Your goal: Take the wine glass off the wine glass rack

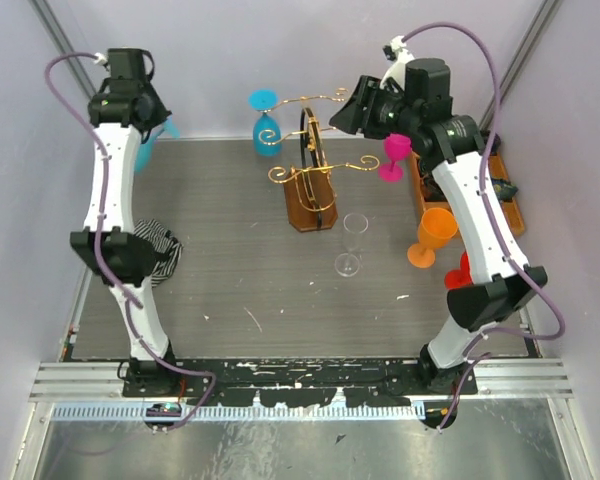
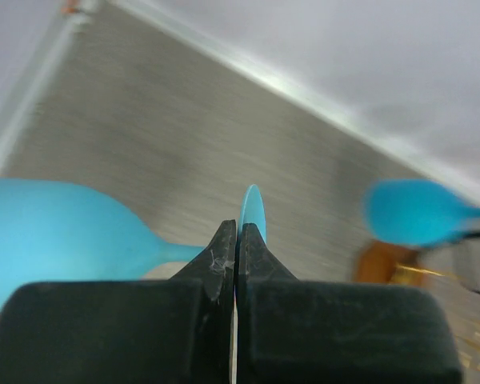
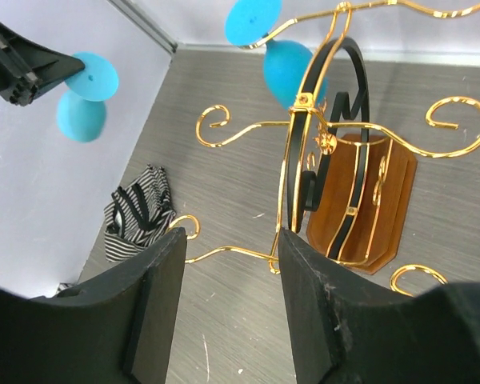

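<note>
The wine glass rack (image 1: 312, 150) is a gold wire stand on a brown wooden base (image 1: 310, 207) at the table's middle back. A blue wine glass (image 1: 266, 128) hangs upside down from its far left arm, also seen as the blue wine glass (image 3: 288, 68). My left gripper (image 2: 238, 228) is shut on the foot (image 2: 252, 206) of a second blue wine glass (image 2: 56, 240), held in the air at the far left, well apart from the rack. My right gripper (image 3: 232, 240) hovers open above the rack (image 3: 304, 136), holding nothing.
A pink glass (image 1: 392, 158) is by the rack's right arm. A clear glass (image 1: 352, 243) stands in front of the base. An orange glass (image 1: 432, 236) and an orange-brown tray (image 1: 512, 208) are at the right. A striped cloth (image 1: 162, 250) lies at the left.
</note>
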You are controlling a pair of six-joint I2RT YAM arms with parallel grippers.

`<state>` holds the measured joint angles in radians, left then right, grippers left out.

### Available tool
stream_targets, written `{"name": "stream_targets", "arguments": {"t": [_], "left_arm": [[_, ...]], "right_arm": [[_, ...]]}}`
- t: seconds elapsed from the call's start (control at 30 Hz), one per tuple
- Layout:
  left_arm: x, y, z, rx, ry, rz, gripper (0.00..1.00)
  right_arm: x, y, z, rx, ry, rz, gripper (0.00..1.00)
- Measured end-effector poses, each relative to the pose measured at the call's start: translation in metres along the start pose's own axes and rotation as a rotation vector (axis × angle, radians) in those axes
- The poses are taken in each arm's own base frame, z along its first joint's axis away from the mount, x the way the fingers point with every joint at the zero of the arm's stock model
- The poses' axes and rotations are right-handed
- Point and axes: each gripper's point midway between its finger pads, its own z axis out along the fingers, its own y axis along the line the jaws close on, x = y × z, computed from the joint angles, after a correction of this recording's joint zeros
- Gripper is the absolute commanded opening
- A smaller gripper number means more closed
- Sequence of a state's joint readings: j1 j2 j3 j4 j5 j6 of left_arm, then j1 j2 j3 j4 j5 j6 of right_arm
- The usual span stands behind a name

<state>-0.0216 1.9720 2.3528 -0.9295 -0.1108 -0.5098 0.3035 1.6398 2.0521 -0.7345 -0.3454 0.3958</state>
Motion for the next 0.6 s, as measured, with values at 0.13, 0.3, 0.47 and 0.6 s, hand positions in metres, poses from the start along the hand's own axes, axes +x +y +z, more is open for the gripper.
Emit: {"name": "stream_targets", "arguments": {"t": [0.13,0.3,0.47,0.6], "left_arm": [[0.038,0.051,0.042,-0.297,0.090,0.257,0.00],[0.113,0.101,0.082,-0.585,0.297,0.587,0.00],[0.146,0.113,0.104,-0.772,0.343,0.894,0.00],[0.138,0.100,0.103,-0.851,0.283,1.038,0.00]], "right_arm": [[0.016,-0.013,0.025,0.005,0.061,0.033,0.55],[0.011,-0.013,0.043,-0.017,0.070,0.048,0.55],[-0.001,-0.006,0.047,-0.043,0.046,0.038,0.56],[-0.006,-0.002,0.045,-0.056,0.035,0.032,0.56]]}}
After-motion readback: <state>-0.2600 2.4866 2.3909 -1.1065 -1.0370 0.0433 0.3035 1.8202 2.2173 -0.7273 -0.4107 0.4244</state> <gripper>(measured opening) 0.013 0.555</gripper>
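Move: Below the left hand, which still pinches a blue wine glass by the foot, the open table on the left lies about 33 cm down and 4 cm left; the striped cloth lies 16 cm back and 8 cm left, and the rack's last blue glass 7 cm ahead, 24 cm right, 12 cm down. From the right hand, that last glass is some 15 cm ahead, 17 left and 20 below, the rack 11 ahead, 7 left and 25 below. Sinking about 20 cm towards the left-hand table with a small swing to its left, the left hand keeps its shut grip on the glass's foot and rolls strongly, left side rising, as its fingers swing from ahead round to the left. The open right hand advances some 5 cm, forward and left towards the last blue glass, dipping and then rising partway back. ##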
